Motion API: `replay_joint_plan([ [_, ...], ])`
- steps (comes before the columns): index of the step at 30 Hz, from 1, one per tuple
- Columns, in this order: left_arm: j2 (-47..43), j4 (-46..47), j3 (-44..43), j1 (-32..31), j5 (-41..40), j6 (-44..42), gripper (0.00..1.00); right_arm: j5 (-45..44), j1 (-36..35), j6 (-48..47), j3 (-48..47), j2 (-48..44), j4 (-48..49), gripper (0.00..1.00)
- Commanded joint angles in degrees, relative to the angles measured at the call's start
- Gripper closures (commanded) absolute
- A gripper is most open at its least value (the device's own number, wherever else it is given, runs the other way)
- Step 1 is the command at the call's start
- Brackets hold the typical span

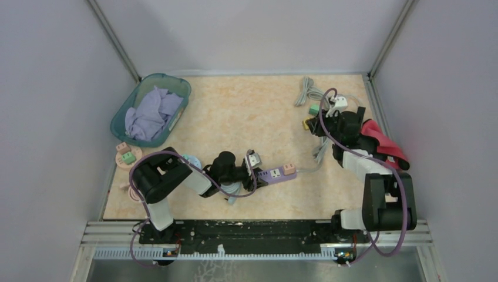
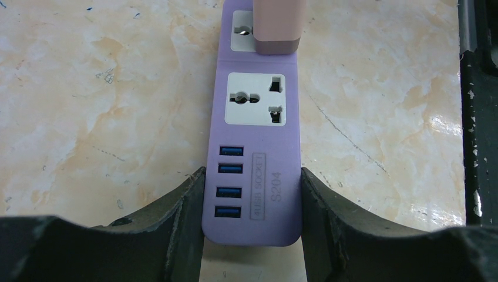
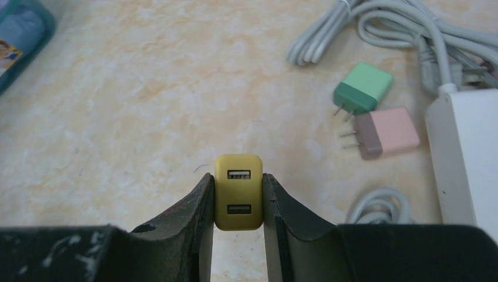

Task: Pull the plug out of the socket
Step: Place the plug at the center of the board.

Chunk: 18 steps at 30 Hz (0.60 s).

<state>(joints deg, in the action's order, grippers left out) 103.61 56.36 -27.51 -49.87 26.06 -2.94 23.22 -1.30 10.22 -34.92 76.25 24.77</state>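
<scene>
A purple socket strip [image 2: 252, 170] lies flat on the marbled table, and my left gripper [image 2: 252, 235] is shut on its near end, by the USB ports. A pink plug [image 2: 276, 26] sits in the strip's far outlet; the middle outlet is bare. In the top view the strip [image 1: 276, 174] is at centre and the left gripper [image 1: 253, 175] holds its left end. At the back right my right gripper [image 3: 238, 220] is shut on a yellow plug [image 3: 238, 194], held above the table well away from the strip. The yellow plug [image 1: 306, 124] shows at the right gripper [image 1: 310, 125].
Loose green plug [image 3: 363, 88] and pink plug [image 3: 387, 132] lie beside a white power strip [image 3: 467, 153] and grey cables [image 3: 376, 23]. A teal basket [image 1: 187, 88] with lilac cloth stands back left, a red cloth [image 1: 384, 144] at the right wall, a pink dish [image 1: 126, 155] at left.
</scene>
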Motion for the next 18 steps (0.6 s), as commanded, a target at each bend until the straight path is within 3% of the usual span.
replay_joint_plan([
  [1, 0.76, -1.81, 0.28, -0.06, 1.35, 2.65, 0.99, -9.72, 0.25, 2.27, -3.49, 2.25, 0.79, 0.99],
  [9, 1.45, -1.93, -0.03, -0.06, 1.53, 3.38, 0.99, -14.14, 0.25, 2.1, -7.28, 8.13, -2.58, 0.98],
  [18, 2.01, -1.57, -0.37, -0.06, 2.02, 3.49, 0.99, -13.37, 0.33, -0.94, -15.05, 13.31, -10.73, 0.97],
])
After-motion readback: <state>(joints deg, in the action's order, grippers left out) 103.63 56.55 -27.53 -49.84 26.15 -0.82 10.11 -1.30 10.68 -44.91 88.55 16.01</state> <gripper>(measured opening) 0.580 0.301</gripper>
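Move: The pink plug, beside which the held yellow plug seems bound, lies some 14 cm ahead of the right hand, 11 cm to its right and about 12 cm below. At table height too, the green plug is about 18 cm ahead and 7 cm right, the white power strip roughly 12 cm ahead and 20 cm right, and the grey cable 5 cm ahead and 12 cm right. From the left hand the pink plug is about 29 cm ahead and 28 cm right, near level. Downward, forward and to its right in nearly equal parts, the right hand brings the yellow plug towards the pink and green plugs, sinking about 4.5 cm and going about 4 cm each way. It goes right and down first, then more forward and slower, while the wrist swings clockwise and tips the fingers down, each some 10 degrees. The fingers keep their pinch. ##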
